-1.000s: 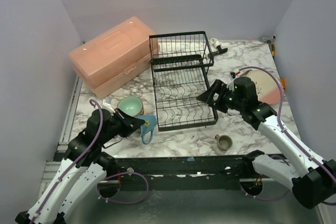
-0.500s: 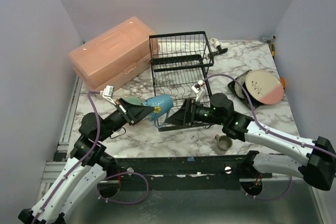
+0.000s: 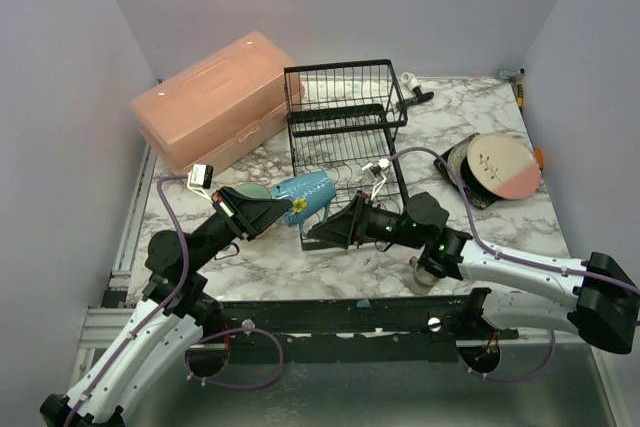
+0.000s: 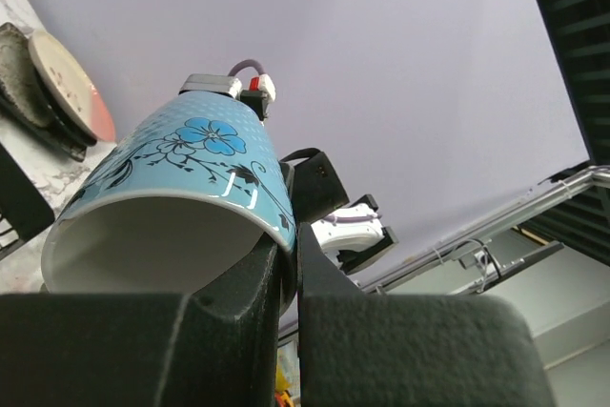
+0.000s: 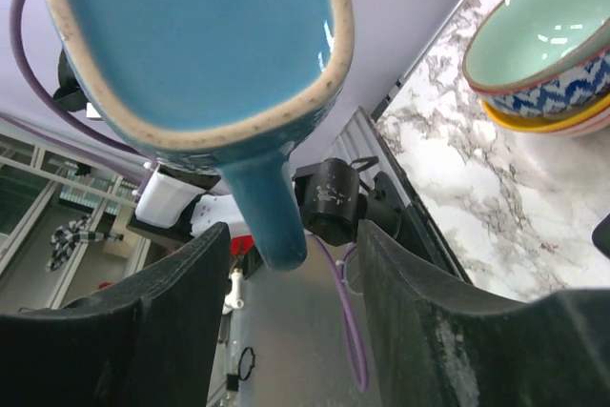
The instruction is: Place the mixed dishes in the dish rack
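A light-blue flowered mug hangs on its side above the table, in front of the black wire dish rack. My left gripper is shut on the mug's rim, one finger inside and one outside. My right gripper faces the mug's base. Its jaws stand open on either side of the mug's handle, with a gap on both sides. A mint green bowl tops a stack of bowls on the table behind the left arm.
A salmon-pink plastic box sits at the back left. Stacked plates, pink-cream on top, lie to the right of the rack. An olive mug stands under my right arm, and a small white and black fitting lies by the rack's back right corner.
My left arm has lifted the blue mug off the table and carried it right. My right arm has swung left from the rack's side to the mug, its jaws narrowing round the handle.
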`<action>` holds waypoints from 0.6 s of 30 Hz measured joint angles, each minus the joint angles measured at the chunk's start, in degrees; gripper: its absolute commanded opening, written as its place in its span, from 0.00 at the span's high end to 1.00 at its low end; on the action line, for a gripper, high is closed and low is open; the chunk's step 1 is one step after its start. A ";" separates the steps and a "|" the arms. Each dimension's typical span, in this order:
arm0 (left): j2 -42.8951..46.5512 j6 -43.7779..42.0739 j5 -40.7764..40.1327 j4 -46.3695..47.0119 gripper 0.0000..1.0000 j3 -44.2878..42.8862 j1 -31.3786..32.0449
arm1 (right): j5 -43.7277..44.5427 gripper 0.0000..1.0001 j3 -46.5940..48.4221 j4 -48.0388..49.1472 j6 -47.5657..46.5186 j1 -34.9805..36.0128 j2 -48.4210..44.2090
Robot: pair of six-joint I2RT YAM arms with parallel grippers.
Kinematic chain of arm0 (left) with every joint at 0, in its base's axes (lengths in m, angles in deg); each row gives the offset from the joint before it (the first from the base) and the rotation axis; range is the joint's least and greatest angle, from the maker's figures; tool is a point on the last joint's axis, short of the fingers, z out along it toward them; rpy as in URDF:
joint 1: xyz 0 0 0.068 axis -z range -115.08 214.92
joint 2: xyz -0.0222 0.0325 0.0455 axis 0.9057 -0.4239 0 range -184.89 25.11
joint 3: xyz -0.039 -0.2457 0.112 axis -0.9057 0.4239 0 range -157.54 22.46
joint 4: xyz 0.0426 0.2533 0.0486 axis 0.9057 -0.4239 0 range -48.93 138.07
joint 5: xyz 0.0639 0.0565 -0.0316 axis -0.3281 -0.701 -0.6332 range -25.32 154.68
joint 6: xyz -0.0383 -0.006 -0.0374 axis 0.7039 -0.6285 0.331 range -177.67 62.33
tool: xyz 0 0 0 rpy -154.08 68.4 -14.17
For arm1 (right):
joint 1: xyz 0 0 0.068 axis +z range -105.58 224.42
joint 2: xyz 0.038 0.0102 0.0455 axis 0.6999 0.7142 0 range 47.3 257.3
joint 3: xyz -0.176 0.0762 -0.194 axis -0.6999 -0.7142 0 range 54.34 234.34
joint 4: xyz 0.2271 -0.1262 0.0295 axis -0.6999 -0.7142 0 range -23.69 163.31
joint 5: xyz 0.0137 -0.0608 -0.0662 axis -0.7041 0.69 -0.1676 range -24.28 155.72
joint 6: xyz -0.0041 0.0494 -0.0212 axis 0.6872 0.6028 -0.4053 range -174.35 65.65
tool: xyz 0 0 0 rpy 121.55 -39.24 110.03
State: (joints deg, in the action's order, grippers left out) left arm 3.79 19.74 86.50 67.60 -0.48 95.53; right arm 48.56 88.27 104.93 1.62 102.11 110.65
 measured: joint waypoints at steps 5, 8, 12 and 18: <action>-0.94 2.05 0.76 4.90 1.00 0.87 0.00 | 1.46 0.47 -0.68 4.13 -0.07 0.39 0.00; -1.09 2.82 1.22 6.60 1.00 0.96 0.00 | 2.01 0.52 -0.57 5.29 -0.42 0.48 0.02; -1.16 3.67 1.57 8.85 1.00 1.70 0.00 | 2.34 0.68 -0.17 6.80 -0.68 0.52 0.68; -2.82 3.76 1.51 9.44 0.52 2.23 -0.22 | 2.99 0.99 -0.04 8.59 -0.98 0.76 2.23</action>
State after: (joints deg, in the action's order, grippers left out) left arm 0.97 23.50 88.01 77.04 1.75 95.31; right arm 51.55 88.23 113.52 0.63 102.88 112.88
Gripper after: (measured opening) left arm 0.066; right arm 0.108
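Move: The left hand already pinches the mug's rim; the mug's middle lies about 4 cm ahead of it, 5 cm to its right and 3 cm below. From the right hand, whose half-open fingers point left, the mug handle is about 1 cm ahead, 1 cm left and 1 cm above, and the mug's middle 5 cm ahead, 1 cm left and 4 cm above. The bowls stand some 16 cm ahead of the right hand, 15 cm left and 14 cm lower; the dish rack's middle is roughly 25 cm ahead, 8 cm right and 14 cm lower. Upward by about 2 cm, with a slight tilt, the right hand brings its open fingers around the mug handle, then shuts them quickly and pinches it. The left hand keeps the mug by its rim in the air, lifting it barely 1.5 cm and sinking back about half of that; at the very end its pinch seems just to ease. ##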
